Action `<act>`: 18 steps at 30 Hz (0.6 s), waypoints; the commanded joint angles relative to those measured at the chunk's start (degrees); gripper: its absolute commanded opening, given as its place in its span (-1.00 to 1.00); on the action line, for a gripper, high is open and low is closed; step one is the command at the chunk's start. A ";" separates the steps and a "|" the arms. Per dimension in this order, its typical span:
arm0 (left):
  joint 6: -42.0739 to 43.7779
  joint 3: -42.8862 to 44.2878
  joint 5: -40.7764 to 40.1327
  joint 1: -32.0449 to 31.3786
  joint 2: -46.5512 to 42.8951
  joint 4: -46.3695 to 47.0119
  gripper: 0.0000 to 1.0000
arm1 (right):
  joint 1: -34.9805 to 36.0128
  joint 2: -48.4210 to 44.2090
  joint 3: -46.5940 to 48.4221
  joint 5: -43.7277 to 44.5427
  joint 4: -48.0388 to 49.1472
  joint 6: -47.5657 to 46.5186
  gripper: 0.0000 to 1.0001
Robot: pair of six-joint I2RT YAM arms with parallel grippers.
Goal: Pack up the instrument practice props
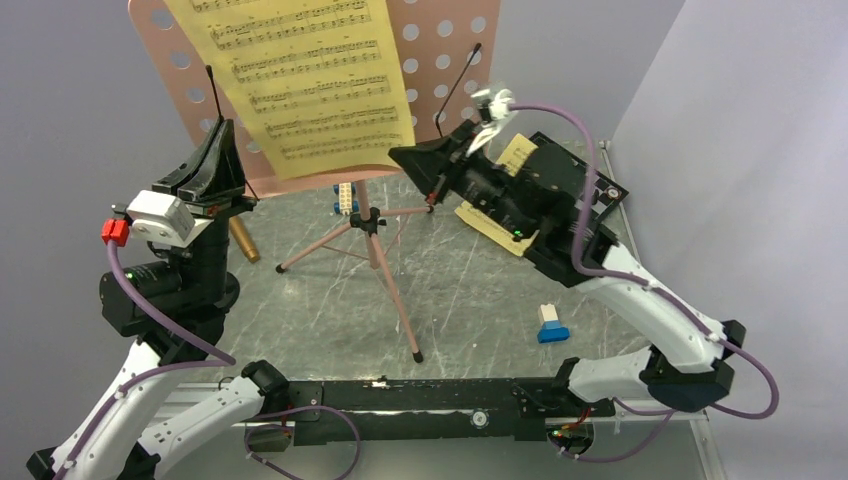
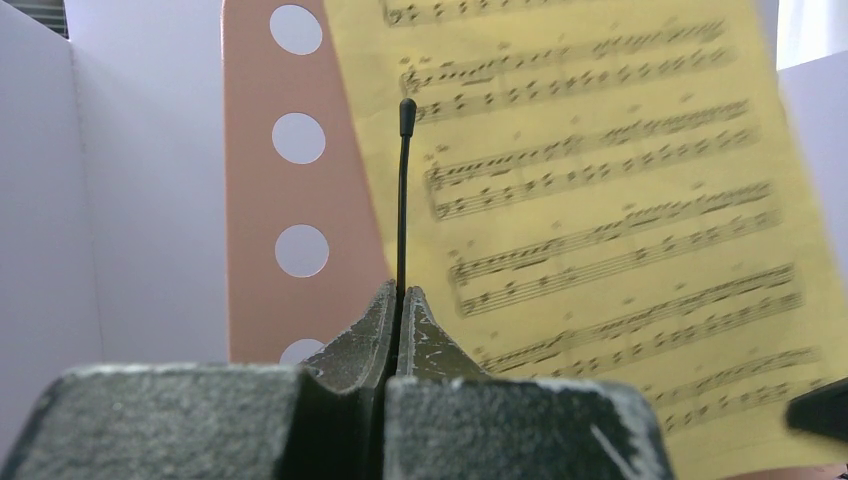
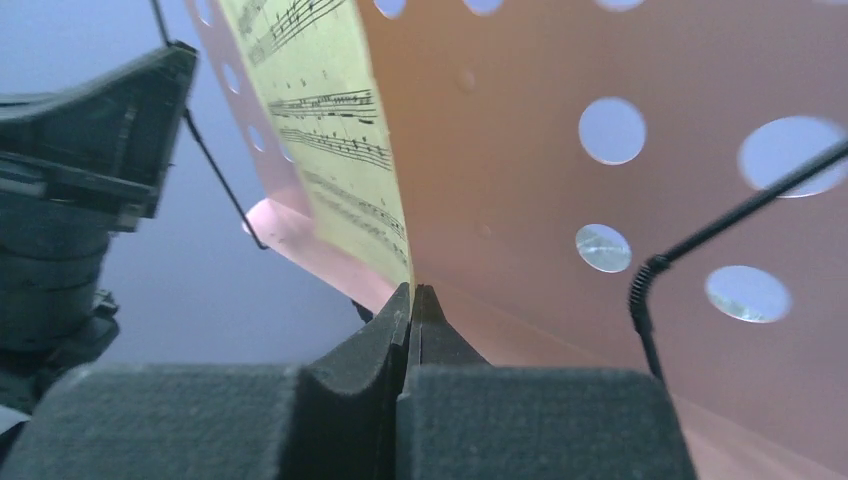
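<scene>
The pink music stand [image 1: 440, 40] rises at the back on its tripod [image 1: 375, 240], and a yellow sheet-music page [image 1: 310, 80] leans on its perforated desk [image 2: 250, 200]. My left gripper [image 1: 218, 125] points upward and is shut on the stand's thin black wire page holder [image 2: 403, 200] at the desk's left edge, jaws [image 2: 401, 292] pressed together. My right gripper [image 1: 393, 153] is shut on the page's lower right corner [image 3: 412, 290]. A second wire holder [image 3: 700, 240] crosses the desk's right side. A gold-brown microphone [image 1: 243, 240] lies on the table behind my left arm.
Another yellow page [image 1: 495, 228] lies partly under my right arm, beside a flat black board [image 1: 575, 175]. A blue and white toy brick car [image 1: 550, 325] sits at the front right, a small one [image 1: 345, 198] behind the tripod. Grey walls close in on both sides.
</scene>
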 commanded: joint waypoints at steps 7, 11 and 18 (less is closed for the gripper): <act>0.18 -0.40 0.93 -0.01 0.98 1.43 -1.00 | -0.58 -17.04 -3.20 9.41 -3.90 -8.24 -1.00; 0.22 -0.71 0.34 0.05 1.43 1.47 -0.95 | -0.62 -25.57 -9.80 21.45 -2.57 -12.30 -1.00; -0.22 -0.87 1.42 0.02 0.19 0.19 -0.07 | -0.57 -43.63 -26.15 14.67 -0.64 -21.43 -1.00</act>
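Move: The right hand pinches the yellow sheet near its lower right corner; the sheet's middle is about 11 cm left, 8 cm ahead and 5 cm above, on the music stand. The right-hand page clip is 8 cm right and 8 cm ahead. The first sheet lies on the table some 25 cm right, 30 cm ahead and 52 cm below. The left hand grips the left page clip between its tips, the yellow sheet's middle about 7 cm to its right and 10 cm ahead. Keeping its pinch on the sheet's corner, the right hand whips it off the music stand, about 21 cm to the right and 6 cm back, rising over 5 cm and then sinking again past halfway, while the wrist swings some 20 degrees clockwise and tips upward. The left hand all but stays, holding the left clip, then opens nearly halfway and lets go of it. ##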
